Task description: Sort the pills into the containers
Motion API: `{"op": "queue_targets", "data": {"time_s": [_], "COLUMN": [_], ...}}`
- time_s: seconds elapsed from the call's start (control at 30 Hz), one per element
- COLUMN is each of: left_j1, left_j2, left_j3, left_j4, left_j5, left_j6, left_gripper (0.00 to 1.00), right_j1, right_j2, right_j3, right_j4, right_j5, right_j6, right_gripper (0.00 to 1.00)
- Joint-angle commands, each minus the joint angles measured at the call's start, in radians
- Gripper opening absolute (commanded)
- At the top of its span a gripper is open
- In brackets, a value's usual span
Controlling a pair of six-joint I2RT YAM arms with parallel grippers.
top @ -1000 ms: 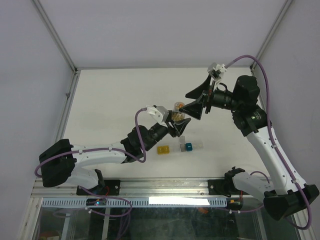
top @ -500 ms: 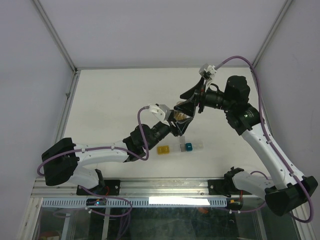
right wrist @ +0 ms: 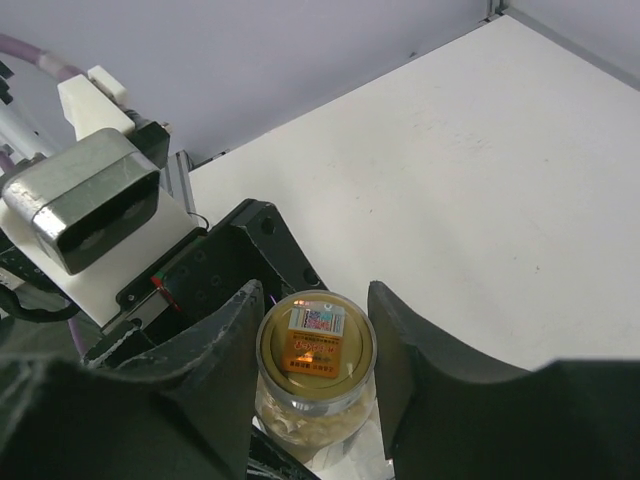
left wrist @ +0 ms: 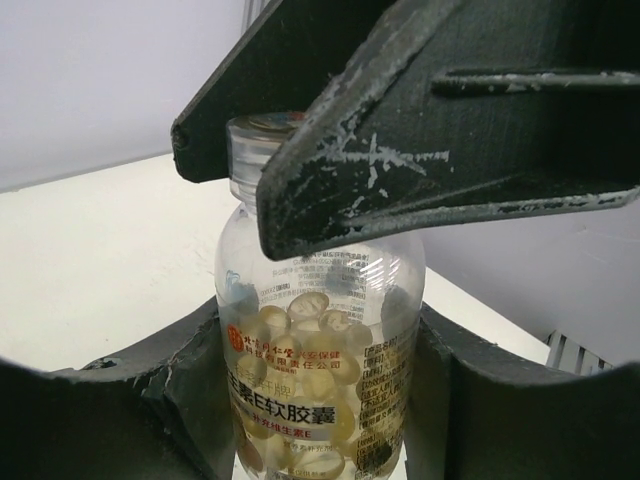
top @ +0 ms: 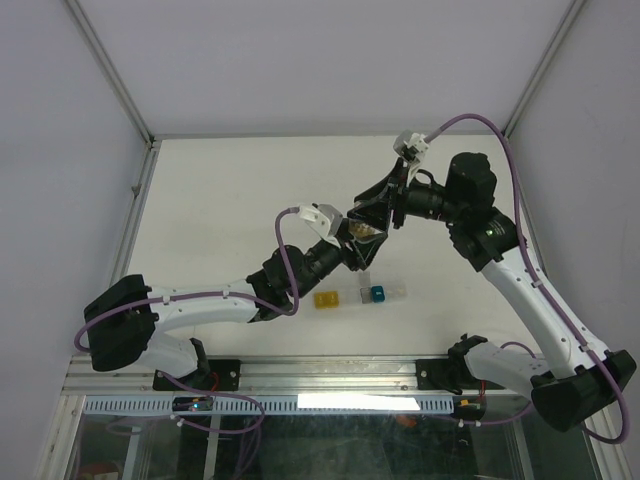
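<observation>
A clear bottle (left wrist: 320, 340) full of pale yellow pills (left wrist: 325, 385) stands upright between the fingers (left wrist: 170, 400) of my left gripper (top: 355, 246), which is shut on its body and holds it above the table. My right gripper (right wrist: 316, 350) reaches in from the upper right, and its fingers (right wrist: 222, 350) press both sides of the bottle's gold-topped cap (right wrist: 316, 342). The containers (top: 362, 295) lie in a short row on the table below the bottle: a yellow cell (top: 325, 299), a grey one, a teal one (top: 378, 293) and a clear one.
The white table (top: 220, 190) is walled by a metal frame rail (top: 135, 200) on the left and white panels at the back and right. The left wrist's camera block (right wrist: 85, 200) sits close behind the bottle in the right wrist view.
My right gripper has swung left and down onto the bottle's top, and its jaws have narrowed from wide open onto the cap. The left gripper has kept its hold on the bottle.
</observation>
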Motion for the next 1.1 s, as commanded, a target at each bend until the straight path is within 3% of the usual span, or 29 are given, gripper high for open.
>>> {"op": "queue_targets", "data": {"time_s": [0.0, 0.1, 0.2, 0.27, 0.33, 0.43, 0.5, 0.53, 0.6, 0.7, 0.77, 0.8, 0.93, 0.97, 1.07], "left_j1": [-0.012, -0.010, 0.011, 0.065, 0.164, 0.265, 0.282, 0.282, 0.284, 0.285, 0.291, 0.293, 0.297, 0.296, 0.295], "left_j2": [-0.012, -0.028, -0.057, -0.080, -0.093, -0.083, -0.053, -0.033, 0.019, 0.125, 0.181, 0.201, 0.207, 0.184, 0.106], "left_j3": [0.053, 0.041, 0.027, 0.002, -0.025, -0.008, 0.051, 0.087, 0.148, 0.197, 0.225, 0.234, 0.222, 0.210, 0.162], "left_j4": [0.033, 0.033, 0.014, 0.030, 0.101, 0.187, 0.179, 0.157, 0.220, 0.468, 0.586, 0.606, 0.516, 0.451, 0.185], "left_j5": [0.028, 0.050, 0.139, 0.305, 0.599, 1.062, 1.318, 1.380, 1.484, 1.550, 1.552, 1.546, 1.482, 1.448, 1.328], "left_j6": [-0.009, -0.019, -0.047, -0.084, -0.139, -0.173, -0.186, -0.197, -0.271, -0.463, -0.554, -0.566, -0.460, -0.398, -0.170], "left_gripper": [0.00, 0.00, 0.00, 0.00, 0.00, 0.00, 0.00, 0.00, 0.00, 0.00, 0.00, 0.00, 0.00, 0.00, 0.00], "right_j1": [-0.003, -0.019, -0.037, -0.043, -0.046, -0.045, -0.045, -0.044, -0.035, -0.035, -0.037, -0.042, -0.092, -0.108, -0.136], "right_j2": [-0.018, -0.028, -0.044, -0.046, -0.048, -0.047, -0.030, -0.017, 0.004, 0.002, -0.012, -0.023, -0.079, -0.089, -0.096], "right_j3": [0.025, 0.022, 0.000, -0.015, -0.039, -0.107, -0.163, -0.177, -0.184, -0.180, -0.177, -0.173, -0.096, -0.046, 0.197], "right_j4": [0.051, 0.069, 0.119, 0.166, 0.278, 0.637, 1.016, 1.218, 1.386, 1.414, 1.349, 1.290, 0.876, 0.664, -0.133], "right_j5": [-0.018, -0.083, -0.176, -0.286, -0.445, -0.643, -0.691, -0.698, -0.717, -0.731, -0.722, -0.709, -0.673, -0.669, -0.573], "right_j6": [-0.016, 0.013, 0.041, 0.053, 0.110, 0.374, 0.622, 0.725, 0.845, 0.853, 0.810, 0.775, 0.509, 0.400, -0.167], "right_gripper": [0.14, 0.00, 0.00, 0.00, 0.00, 0.00, 0.00, 0.00, 0.00, 0.00, 0.00, 0.05, 0.87, 0.98, 1.00]}}
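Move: The left fingers hold the pill bottle's body, and its cap is about 7 cm straight above that hand point; the right fingers are already shut on the cap, so it sits right at their hand point. Some 24 cm below the left hand, the teal container lies roughly 3 cm back and 4 cm to its right, the yellow container 3 cm back and 8 cm to its left. Counted from the right hand, both lie the same way but some 31 cm down. Holding the bottle between them, left on the body and right on the cap, both hands swing back towards the robot by about 10 cm and rise some 5 cm while counter-twisting: the left turns clockwise about 65 degrees, the right counter-clockwise about 35 with its fingertips tipping up. At the end the left sinks a little, still gripping, while the right spreads its fingers wide, lets go of the cap and edges upward. ##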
